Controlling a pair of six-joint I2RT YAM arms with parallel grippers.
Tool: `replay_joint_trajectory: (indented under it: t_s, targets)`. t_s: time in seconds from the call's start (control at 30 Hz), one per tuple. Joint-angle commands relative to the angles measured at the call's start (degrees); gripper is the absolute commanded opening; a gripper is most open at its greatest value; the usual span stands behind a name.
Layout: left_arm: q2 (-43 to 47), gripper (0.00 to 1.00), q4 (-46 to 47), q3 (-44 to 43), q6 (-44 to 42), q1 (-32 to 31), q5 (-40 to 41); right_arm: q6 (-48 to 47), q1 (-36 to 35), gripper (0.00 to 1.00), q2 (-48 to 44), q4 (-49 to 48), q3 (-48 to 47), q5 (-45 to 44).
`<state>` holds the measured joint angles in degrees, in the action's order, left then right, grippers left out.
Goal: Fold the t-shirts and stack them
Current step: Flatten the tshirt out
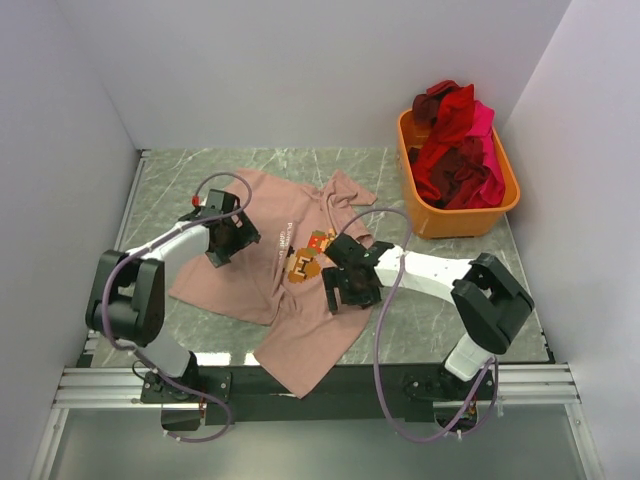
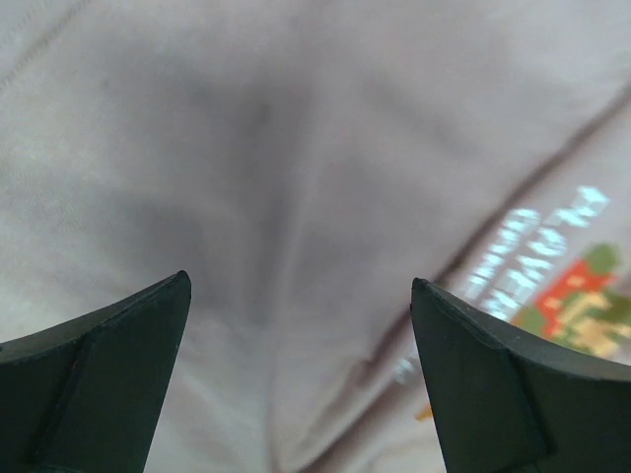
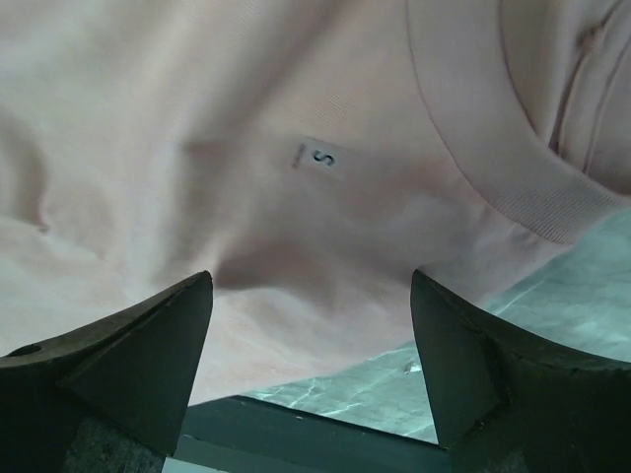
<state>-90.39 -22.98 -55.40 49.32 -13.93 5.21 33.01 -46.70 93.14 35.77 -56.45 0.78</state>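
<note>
A dusty pink t-shirt [image 1: 305, 335] lies rumpled and spread across the middle of the table, its cartoon print [image 1: 310, 255] facing up and one corner hanging over the near edge. My left gripper [image 1: 226, 241] hovers open over the shirt's left side. In the left wrist view the open left gripper [image 2: 299, 281] shows only cloth below it, with the print [image 2: 582, 305] to the right. My right gripper [image 1: 344, 282] stands open over the shirt's right part. Below the open right gripper [image 3: 311, 278] lie the size label [image 3: 317, 158] and the collar [image 3: 493, 148]. Neither gripper holds anything.
An orange tub [image 1: 455, 222] at the back right holds a heap of red, maroon and hot pink t-shirts [image 1: 455, 145]. Green marble tabletop [image 3: 552, 315] shows beside the shirt, and the table's dark near edge [image 3: 296, 434] lies just under my right gripper. White walls close in three sides.
</note>
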Motion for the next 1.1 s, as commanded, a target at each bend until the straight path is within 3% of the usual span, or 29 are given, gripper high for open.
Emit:
replay_joint_trajectory:
  t_s: [0.0, 0.13, 0.4, 0.8, 0.93, 1.07]
  targets:
    - [-2.24, 0.99, 0.05, -3.13, -1.07, 0.22, -0.82, 4.08, 0.29, 0.87, 0.27, -2.63, 0.63, -1.13]
    - [-3.39, 0.99, -0.22, -2.26, -1.77, 0.22, 0.59, 3.2, 1.08, 0.87, 5.11, -1.32, -3.04, -4.02]
    - [-6.19, 0.99, 0.57, -2.78, -2.04, 0.48, 0.68, -1.46, 12.4, 0.87, 18.09, 2.98, -15.43, -10.8]
    - [-17.26, 0.99, 1.01, -14.72, -2.39, 0.66, -2.31, -8.23, 24.72, 0.86, 42.53, 15.99, -54.97, -13.52]
    - [-17.63, 0.99, -0.48, -18.43, -2.47, 0.75, -1.87, -11.47, 25.08, 0.87, 44.58, 18.54, -66.57, -13.88]
    - [-11.75, 0.99, -1.18, -18.0, -2.39, 1.01, 0.32, -13.24, 24.38, 0.87, 38.45, 16.36, -63.98, -12.73]
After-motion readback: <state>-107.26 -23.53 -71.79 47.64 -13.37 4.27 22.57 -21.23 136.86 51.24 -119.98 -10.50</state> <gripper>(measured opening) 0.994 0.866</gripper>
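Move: The t-shirt lies spread under both open hands, its middle about 20 cm left and 5 cm ahead of the right hand, and some 13 cm right and 9 cm back from the left, 2 to 3 cm below each. From the right hand, the cartoon print is about 14 cm left and 9 cm ahead, the far sleeve straight ahead some 29 cm, and the near flap's end over the table edge 14 cm left and 26 cm back. Both open grippers sink onto the shirt and drag it forward, the right about 30 cm, the left 7. ##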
